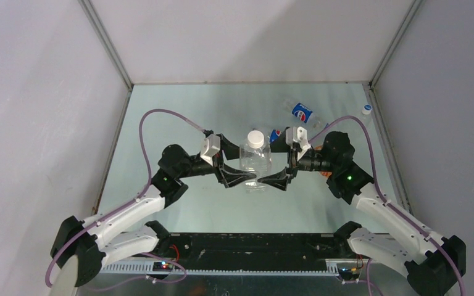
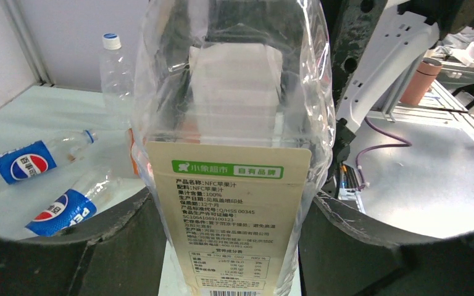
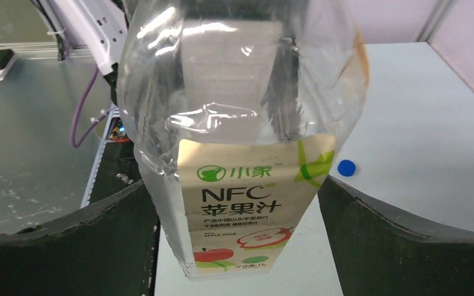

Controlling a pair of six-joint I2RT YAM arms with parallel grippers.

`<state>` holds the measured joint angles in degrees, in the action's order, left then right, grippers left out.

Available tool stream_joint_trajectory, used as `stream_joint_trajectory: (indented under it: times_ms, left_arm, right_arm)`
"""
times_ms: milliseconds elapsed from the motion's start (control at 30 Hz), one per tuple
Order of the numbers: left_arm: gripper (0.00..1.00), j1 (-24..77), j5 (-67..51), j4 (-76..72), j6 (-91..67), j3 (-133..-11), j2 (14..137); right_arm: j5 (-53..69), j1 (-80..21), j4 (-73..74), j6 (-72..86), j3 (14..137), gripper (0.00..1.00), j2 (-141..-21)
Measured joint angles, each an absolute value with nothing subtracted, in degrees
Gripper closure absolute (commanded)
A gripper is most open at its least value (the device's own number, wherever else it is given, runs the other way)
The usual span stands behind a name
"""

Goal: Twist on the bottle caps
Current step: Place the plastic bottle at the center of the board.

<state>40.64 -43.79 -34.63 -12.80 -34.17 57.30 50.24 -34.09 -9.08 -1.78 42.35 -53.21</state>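
A clear square juice bottle (image 1: pixel 256 163) with a beige label is held upright in the air above the table's middle, a white cap (image 1: pixel 256 138) on its neck. My left gripper (image 1: pixel 237 161) comes in from the left and is shut on the bottle's lower body (image 2: pixel 231 185), both fingers against its sides. From the right, my right gripper (image 1: pixel 278 160) straddles the same bottle (image 3: pixel 247 185) with its jaws open, and strips of table show between fingers and label. A loose blue cap (image 3: pixel 346 167) lies on the table beyond the bottle.
Two Pepsi bottles (image 1: pixel 302 113) (image 1: pixel 276 134) lie on their sides behind the right gripper, seen also as Pepsi bottles (image 2: pixel 23 164) (image 2: pixel 65 211). A small capped clear bottle (image 1: pixel 366 110) stands at the far right corner. Walls enclose the table on three sides.
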Motion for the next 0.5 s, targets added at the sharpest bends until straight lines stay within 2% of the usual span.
stream_joint_trajectory:
  times_ms: [167,233,300,333,367,400,467,500]
  left_arm:
    - [0.72,40.97,-45.28,-37.23,-14.87,-34.2,57.3]
    - [0.71,41.06,-45.43,-37.87,-15.25,-34.24,57.3]
    - [0.67,41.08,-45.54,-38.09,-15.55,-34.24,57.3]
    - [0.6,41.08,-45.52,-38.13,-15.64,-34.24,57.3]
    - [0.57,41.08,-45.39,-38.17,-15.73,-34.24,57.3]
    - [0.46,41.06,-45.25,-38.13,-15.88,-34.24,57.3]
    - [0.31,41.12,-44.6,-37.69,-16.4,-34.3,57.3]
    - [0.27,41.17,-44.21,-37.06,-16.56,-34.39,57.28]
  right_arm:
    - [52.77,-35.22,-9.1,-1.91,42.35,0.13,-54.02]
    - [53.3,-35.59,-9.19,-1.67,42.35,0.2,-54.39]
    - [53.8,-35.66,-9.56,-1.06,42.33,0.35,-54.81]
    - [53.89,-35.66,-9.72,-0.75,42.35,0.48,-54.98]
    - [54.06,-35.62,-9.96,-0.43,42.35,0.53,-55.16]
    - [54.11,-35.57,-10.2,-0.36,42.35,0.64,-55.33]
    - [54.76,-34.22,-10.48,0.05,42.35,0.75,-55.59]
    - [54.87,-34.39,-10.41,0.38,42.35,0.79,-55.68]
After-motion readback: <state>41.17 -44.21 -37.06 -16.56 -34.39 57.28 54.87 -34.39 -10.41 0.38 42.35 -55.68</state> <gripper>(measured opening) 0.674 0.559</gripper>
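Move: Held upright by the left hand, the big bottle with the white cap stands between both grippers, its middle some 3 cm left of the right hand's point, level fore and aft and about 4 cm higher. The near Pepsi bottle lies on the table roughly 20 cm ahead of the right hand, 8 cm right and 27 cm down; the blue cap some 17 cm ahead, 19 cm left and equally low. From the left hand, the held bottle's middle is about 3 cm right and 4 cm up. The right hand, already reaching around the bottle's lower half from the right with its fingers wide open, eases back about 1 cm and slightly left towards the bottle, turning some 5 degrees counter-clockwise, and shuts its fingers by nearly half of their range until they pinch the labelled body from front and back. The left hand keeps its grip on the opposite side and shifts only about 1 cm up and slightly back, holding the bottle upright in the air for the right hand. ##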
